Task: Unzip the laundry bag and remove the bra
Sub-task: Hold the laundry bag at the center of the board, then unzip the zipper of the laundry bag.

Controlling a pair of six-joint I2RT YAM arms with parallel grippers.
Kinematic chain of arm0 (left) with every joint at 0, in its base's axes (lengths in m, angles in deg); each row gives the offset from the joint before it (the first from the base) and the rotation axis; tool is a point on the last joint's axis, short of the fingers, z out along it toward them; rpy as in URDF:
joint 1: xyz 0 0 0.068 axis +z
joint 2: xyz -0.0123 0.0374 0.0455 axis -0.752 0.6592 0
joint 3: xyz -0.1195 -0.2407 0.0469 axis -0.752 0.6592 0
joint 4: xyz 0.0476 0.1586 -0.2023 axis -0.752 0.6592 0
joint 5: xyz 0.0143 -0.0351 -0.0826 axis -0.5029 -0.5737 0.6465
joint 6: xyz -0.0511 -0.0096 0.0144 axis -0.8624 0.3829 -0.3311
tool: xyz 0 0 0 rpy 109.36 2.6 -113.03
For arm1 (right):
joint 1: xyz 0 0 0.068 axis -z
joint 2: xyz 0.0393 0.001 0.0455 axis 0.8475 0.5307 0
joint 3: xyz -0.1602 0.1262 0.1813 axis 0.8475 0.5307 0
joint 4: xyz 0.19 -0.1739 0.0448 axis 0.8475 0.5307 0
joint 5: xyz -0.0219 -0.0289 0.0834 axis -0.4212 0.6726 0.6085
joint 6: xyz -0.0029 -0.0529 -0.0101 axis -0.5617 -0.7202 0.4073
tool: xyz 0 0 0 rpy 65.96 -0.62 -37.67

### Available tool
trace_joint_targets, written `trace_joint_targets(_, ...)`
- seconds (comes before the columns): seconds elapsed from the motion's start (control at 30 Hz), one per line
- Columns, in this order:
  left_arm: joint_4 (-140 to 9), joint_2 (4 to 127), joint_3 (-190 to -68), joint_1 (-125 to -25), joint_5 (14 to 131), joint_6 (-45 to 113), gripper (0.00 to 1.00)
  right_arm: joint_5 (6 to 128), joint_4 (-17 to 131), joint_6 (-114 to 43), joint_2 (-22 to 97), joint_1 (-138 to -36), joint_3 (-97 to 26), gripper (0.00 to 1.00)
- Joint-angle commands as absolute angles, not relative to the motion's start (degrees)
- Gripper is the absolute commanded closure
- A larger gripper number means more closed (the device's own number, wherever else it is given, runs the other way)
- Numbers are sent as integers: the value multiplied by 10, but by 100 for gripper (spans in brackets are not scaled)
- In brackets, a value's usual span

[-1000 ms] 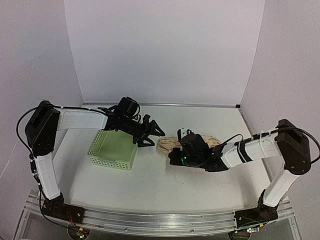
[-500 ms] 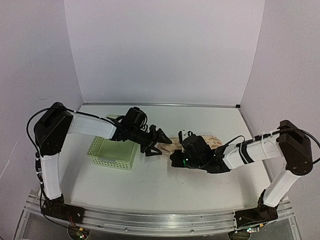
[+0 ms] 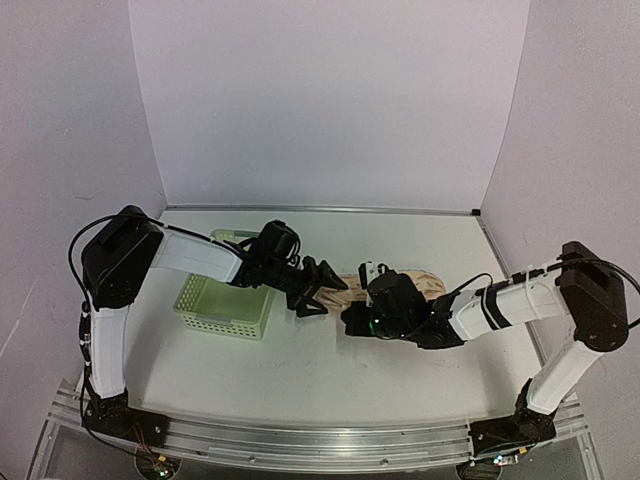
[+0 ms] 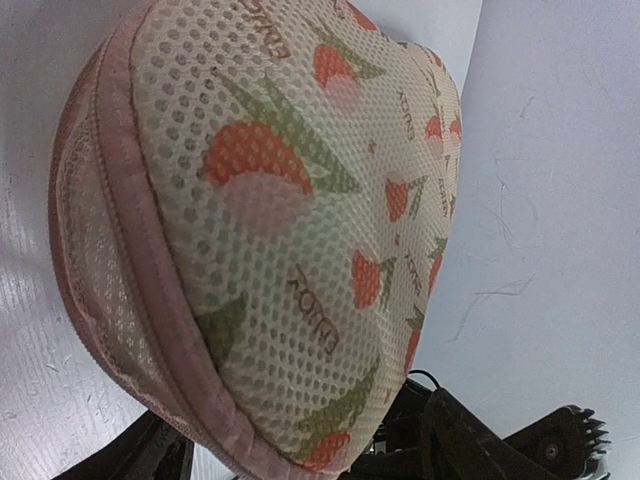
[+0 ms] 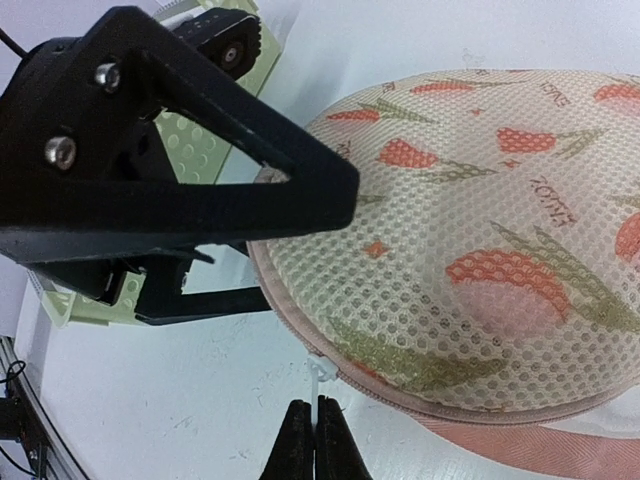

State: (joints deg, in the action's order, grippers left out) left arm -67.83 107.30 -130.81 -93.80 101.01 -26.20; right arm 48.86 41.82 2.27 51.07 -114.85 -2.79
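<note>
The laundry bag (image 3: 424,283) lies mid-table: padded beige mesh with a red-and-green print and pink zip edging (image 5: 300,300). It fills the left wrist view (image 4: 280,220). My left gripper (image 3: 318,287) is open, one black finger (image 5: 200,170) over the bag's left end and the other (image 5: 200,300) beside it near the table. My right gripper (image 5: 315,430) is shut on the white zip pull (image 5: 322,375) at the bag's near edge, and in the top view this gripper (image 3: 347,322) sits just in front of the bag. The bra is hidden.
A light green lattice basket (image 3: 225,305) stands left of the bag, under the left forearm, and shows behind the left fingers (image 5: 205,145). The white table (image 3: 300,380) is walled at the back and both sides.
The left arm has moved down and slightly right at the bag's left end, where its open jaws now straddle it. The right gripper has kept its place.
</note>
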Motion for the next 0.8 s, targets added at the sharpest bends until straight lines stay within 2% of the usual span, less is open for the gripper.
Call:
trace_joint_targets(0.0,-700,1089,-1335,-939,1000,-279,24,506,373,14,484,-1146,-23,100)
trace_joint_targets(0.13,-703,1088,-1338,-938,990,-281,37,513,369,13,486,-1146,-17,100)
trace_joint_targets(0.57,-704,1083,-1335,-926,988,-274,100,508,361,21,460,-1146,22,100)
trace_joint_targets(0.77,-704,1066,-1332,-919,995,-260,100,477,369,23,432,-1146,55,100)
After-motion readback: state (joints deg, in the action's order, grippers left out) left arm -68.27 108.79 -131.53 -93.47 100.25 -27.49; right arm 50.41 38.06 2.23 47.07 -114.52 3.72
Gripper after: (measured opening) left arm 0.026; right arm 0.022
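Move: The laundry bag's left end already stands between the left gripper's open fingers, about 1 cm ahead, 1 cm to the right and 1 cm below their mid-point. From that gripper, the zipper pull, held in the shut right fingers, is roughly 4 cm right and 2 cm back; the green basket's middle is some 21 cm left, 1 cm back and 7 cm lower. From the right hand the bag's end lies about 3 cm ahead and 4 cm left. Shut the left gripper from wide open on the laundry bag's left end so it pinches the fabric edge, easing down and forward about 1 cm as the fingers start to close, then hold still. Keep the right fingers shut on the zipper pull and draw it about 2 cm to the right and back, away from the left gripper. ##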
